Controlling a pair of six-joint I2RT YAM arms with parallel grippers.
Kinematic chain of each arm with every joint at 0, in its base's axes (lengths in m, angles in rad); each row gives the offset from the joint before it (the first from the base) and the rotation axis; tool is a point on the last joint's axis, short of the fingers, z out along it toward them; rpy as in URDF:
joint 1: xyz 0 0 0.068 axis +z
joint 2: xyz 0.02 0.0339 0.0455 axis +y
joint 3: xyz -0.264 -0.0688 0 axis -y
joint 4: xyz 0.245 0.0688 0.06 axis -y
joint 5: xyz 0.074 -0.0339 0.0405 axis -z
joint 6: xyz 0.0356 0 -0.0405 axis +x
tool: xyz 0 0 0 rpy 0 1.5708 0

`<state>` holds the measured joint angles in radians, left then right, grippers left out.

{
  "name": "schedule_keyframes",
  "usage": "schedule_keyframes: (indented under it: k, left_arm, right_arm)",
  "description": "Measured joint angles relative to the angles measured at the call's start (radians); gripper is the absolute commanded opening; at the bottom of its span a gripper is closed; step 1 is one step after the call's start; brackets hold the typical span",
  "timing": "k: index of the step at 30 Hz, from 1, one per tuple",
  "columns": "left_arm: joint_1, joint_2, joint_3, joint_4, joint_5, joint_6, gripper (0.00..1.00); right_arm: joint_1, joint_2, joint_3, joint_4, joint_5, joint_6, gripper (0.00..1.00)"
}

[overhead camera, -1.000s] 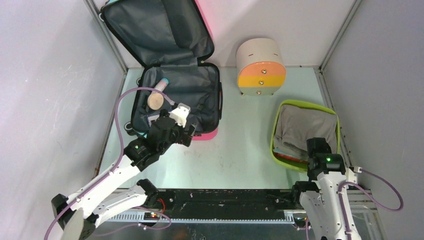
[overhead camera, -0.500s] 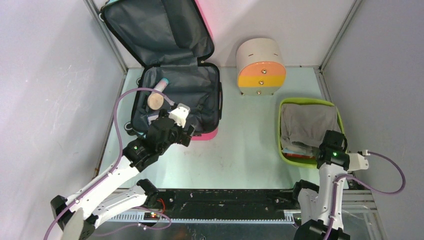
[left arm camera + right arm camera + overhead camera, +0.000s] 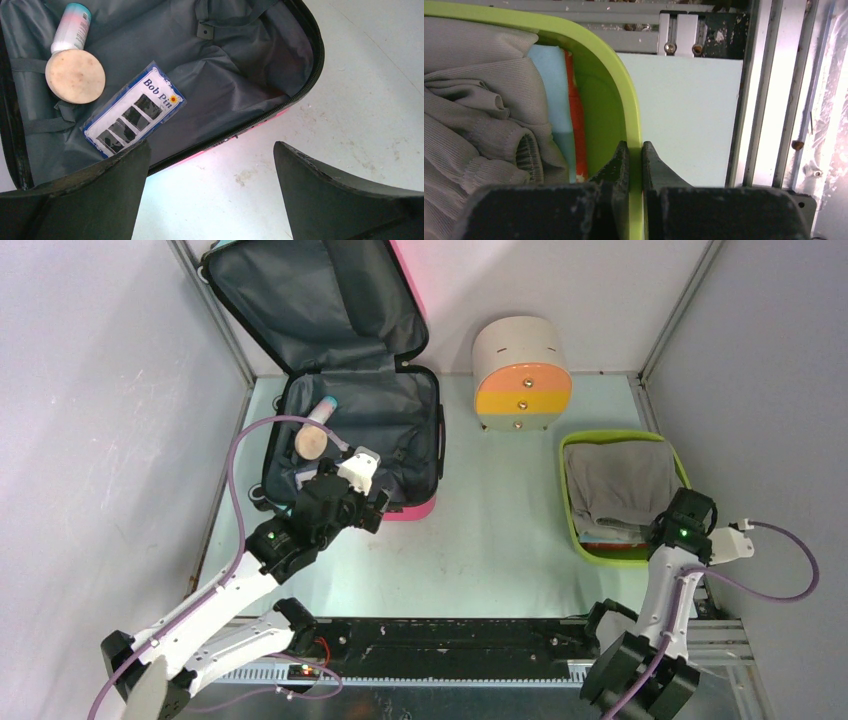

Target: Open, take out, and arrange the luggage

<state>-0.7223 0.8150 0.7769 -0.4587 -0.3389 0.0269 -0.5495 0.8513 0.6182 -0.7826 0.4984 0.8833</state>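
Observation:
The luggage (image 3: 390, 425) lies open at the back left, its lid (image 3: 310, 300) leaning on the wall and its dark grey lining showing. Inside lie a Bob Pin card (image 3: 132, 111), a round beige disc (image 3: 75, 76) and a small bottle (image 3: 72, 22). My left gripper (image 3: 211, 145) hangs open over the floor just in front of the luggage's (image 3: 235, 75) near edge, holding nothing. It shows in the top view as the left gripper (image 3: 372, 505). My right gripper (image 3: 635, 145) is shut on the rim of the lime-green tray (image 3: 624, 85) at its near right corner.
The tray (image 3: 566, 490) holds folded grey clothing (image 3: 620, 485) with a blue and an orange item (image 3: 574, 120) beside it. A beige cylinder with an orange-yellow face (image 3: 522, 370) stands at the back. Metal frame rails (image 3: 764, 100) run close to the tray's right side.
The right arm has swung to the right with the tray's rim in its grip, and the tray has slid right and turned square to the walls. The left arm has not moved.

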Motion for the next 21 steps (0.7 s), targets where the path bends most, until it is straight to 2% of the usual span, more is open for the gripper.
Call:
schedule_keyframes:
  k: [11,12,17,21]
  left_arm:
    - [0.000,0.009,0.000,-0.001,-0.034,-0.001,1.00]
    - [0.000,0.009,0.000,-0.002,-0.037,0.000,1.00]
    - [0.000,0.008,0.000,-0.003,-0.051,0.000,1.00]
    - [0.000,0.011,0.000,-0.010,-0.056,0.000,1.00]
  right_arm:
    - [-0.040,0.045,0.032,0.055,-0.013,-0.079,0.02]
    - [-0.042,0.045,0.032,0.063,-0.014,-0.092,0.05]
    - [-0.043,0.060,0.075,0.066,-0.008,-0.108,0.41]
    - [-0.050,0.038,0.165,0.058,0.024,-0.087,0.52]
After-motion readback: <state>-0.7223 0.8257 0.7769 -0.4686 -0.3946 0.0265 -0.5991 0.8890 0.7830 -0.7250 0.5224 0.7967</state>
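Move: The green tray's middle lies about 13 cm ahead of the right hand and 8 cm to its left, some 4 cm lower; the fingers already grip its near rim by the right corner. The grey clothes inside are centred about 15 cm ahead, 8 cm left and 2 cm below. The drawer cabinet stands roughly 33 cm ahead and 29 cm left, about 5 cm higher. From the left hand, the tray lies some 50 cm right, 4 cm ahead and 14 cm below. The tray's near rim, still pinched at the right corner, is first drawn slowly right and a little forward, under 2 cm, by the right hand. Its fingers then open to about half and come free of the rim as the hand climbs quickly, some 5 cm, still drifting right and forward and tilting slightly. ##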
